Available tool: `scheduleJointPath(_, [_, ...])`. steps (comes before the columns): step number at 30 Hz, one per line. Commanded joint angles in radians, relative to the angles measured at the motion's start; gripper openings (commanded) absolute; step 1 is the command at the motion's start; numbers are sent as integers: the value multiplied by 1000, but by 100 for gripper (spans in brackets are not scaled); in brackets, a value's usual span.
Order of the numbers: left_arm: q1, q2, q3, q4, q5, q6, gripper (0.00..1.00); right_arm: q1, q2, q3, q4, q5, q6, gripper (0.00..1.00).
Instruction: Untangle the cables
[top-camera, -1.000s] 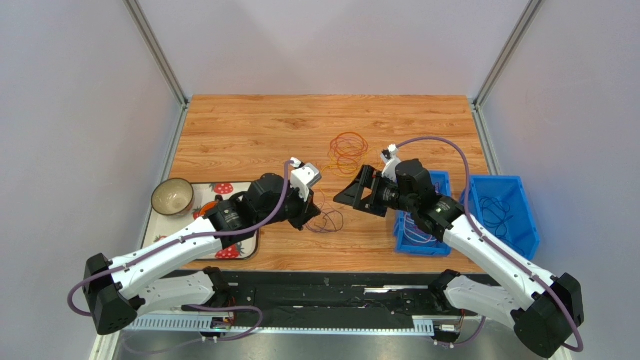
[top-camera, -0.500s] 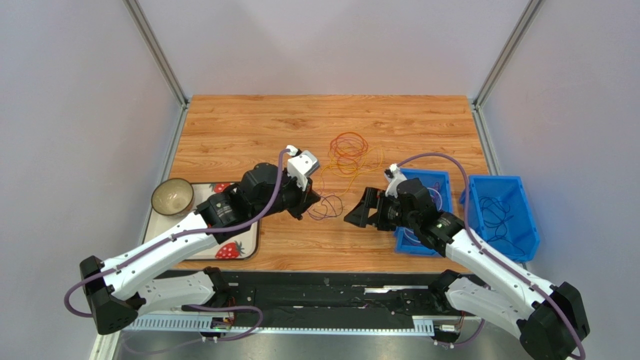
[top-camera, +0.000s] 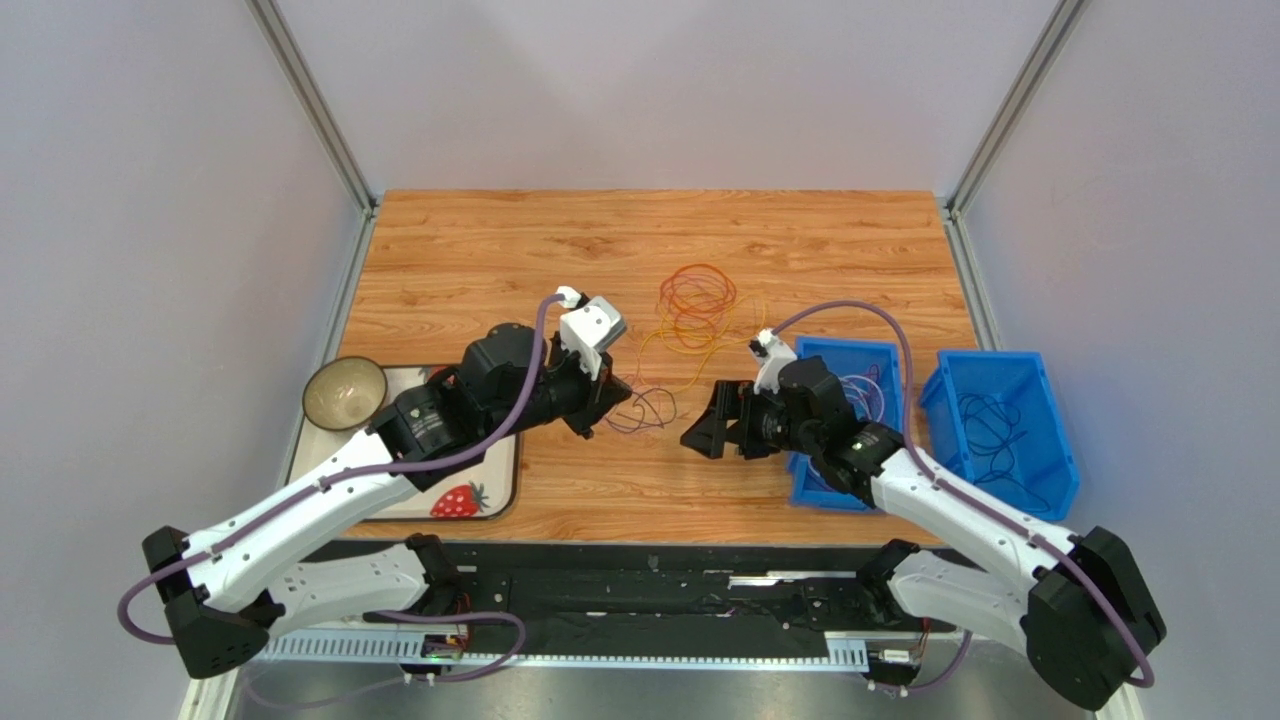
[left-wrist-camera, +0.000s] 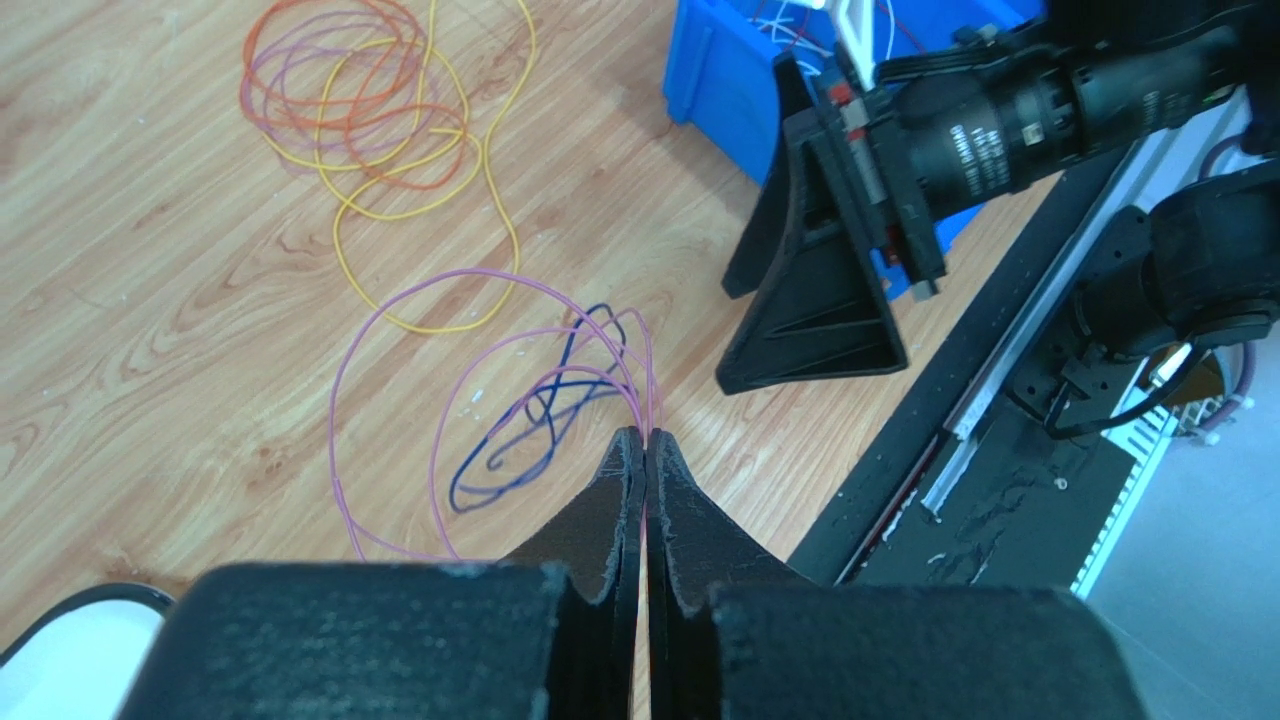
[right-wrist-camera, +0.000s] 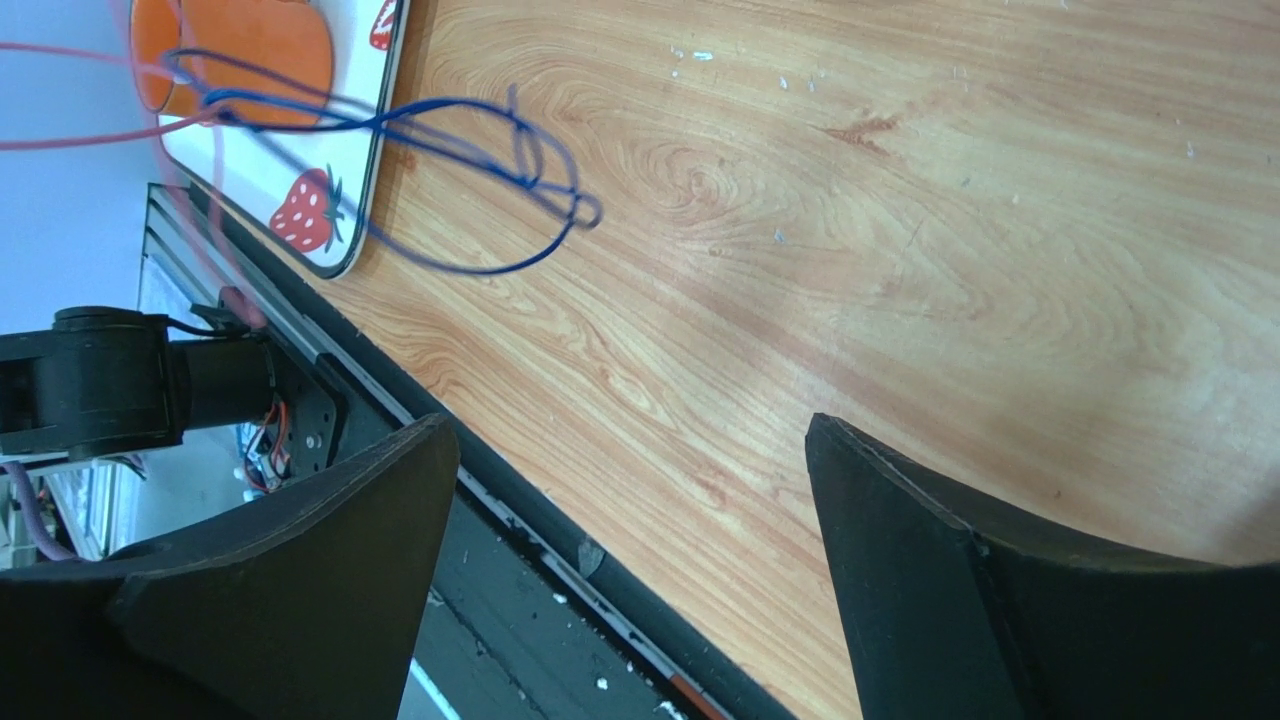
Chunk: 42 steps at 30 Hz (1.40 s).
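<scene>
A tangled pile of cables (top-camera: 694, 308) in orange, red and yellow lies at the table's middle back, seen as orange loops (left-wrist-camera: 353, 90) in the left wrist view. My left gripper (top-camera: 612, 408) (left-wrist-camera: 646, 443) is shut on a thin purple cable (left-wrist-camera: 394, 308) whose loops hang forward from the jaws. A dark blue cable (left-wrist-camera: 526, 428) (right-wrist-camera: 436, 111) is caught among those loops. My right gripper (top-camera: 700, 429) (right-wrist-camera: 627, 428) stands open just right of the purple loops (top-camera: 649, 408), low over the wood, with nothing between its fingers.
Two blue bins (top-camera: 867, 354) (top-camera: 1004, 428) holding more cables stand at the right, behind my right arm. A bowl (top-camera: 344, 393) sits on a strawberry-print mat (top-camera: 466, 503) at the left. The table's near edge and a black rail (right-wrist-camera: 496, 510) lie nearer my base than my right gripper.
My right gripper has come down and toward the near edge, closer to the purple loops, its jaws narrowing slightly. My left gripper has risen with the purple cable.
</scene>
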Motion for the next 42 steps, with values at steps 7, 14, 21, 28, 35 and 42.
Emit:
scheduleJointPath(7, [3,-58,64,-6,21,8,0,10,88,70,229,9,-65,91])
scheduleJointPath(14, [3,-78,49,6,22,2,0,17,121,104,278,51,-82,91])
scheduleJointPath(21, [3,-82,47,11,19,2,0,27,162,153,293,41,-88,87])
scheduleJointPath(28, [3,-108,39,17,22,-6,0,34,183,141,368,-15,-77,81])
scheduleJointPath(35, [4,-124,24,7,-1,-5,0,49,219,121,450,-101,-57,30])
scheduleJointPath(42, [4,-150,35,-38,-80,5,0,52,190,118,378,-45,-33,0])
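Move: Hanging in the pink cable's loops, the blue cable is about 8 cm to the left of the open right hand, 3 cm ahead and about level with its fingertips. From the right hand, the orange and yellow coil lies some 20 cm ahead, 1 cm left and 11 cm down on the table; the nearer blue box sits about 18 cm right, 2 cm ahead, 8 cm lower. From the left hand, the blue cable hangs about 13 cm below, 4 cm right and 1 cm ahead. Reaching left and forward towards the dangling blue cable, the right hand dips a touch, then climbs about 5 cm, its fingers tipping up roughly 15 degrees; over the last stretch it eases back slightly, still going left, and shuts from nearly wide open to pinch the near strand of blue. The left hand keeps its closed grip on the pink cable and rises about 4 cm. ##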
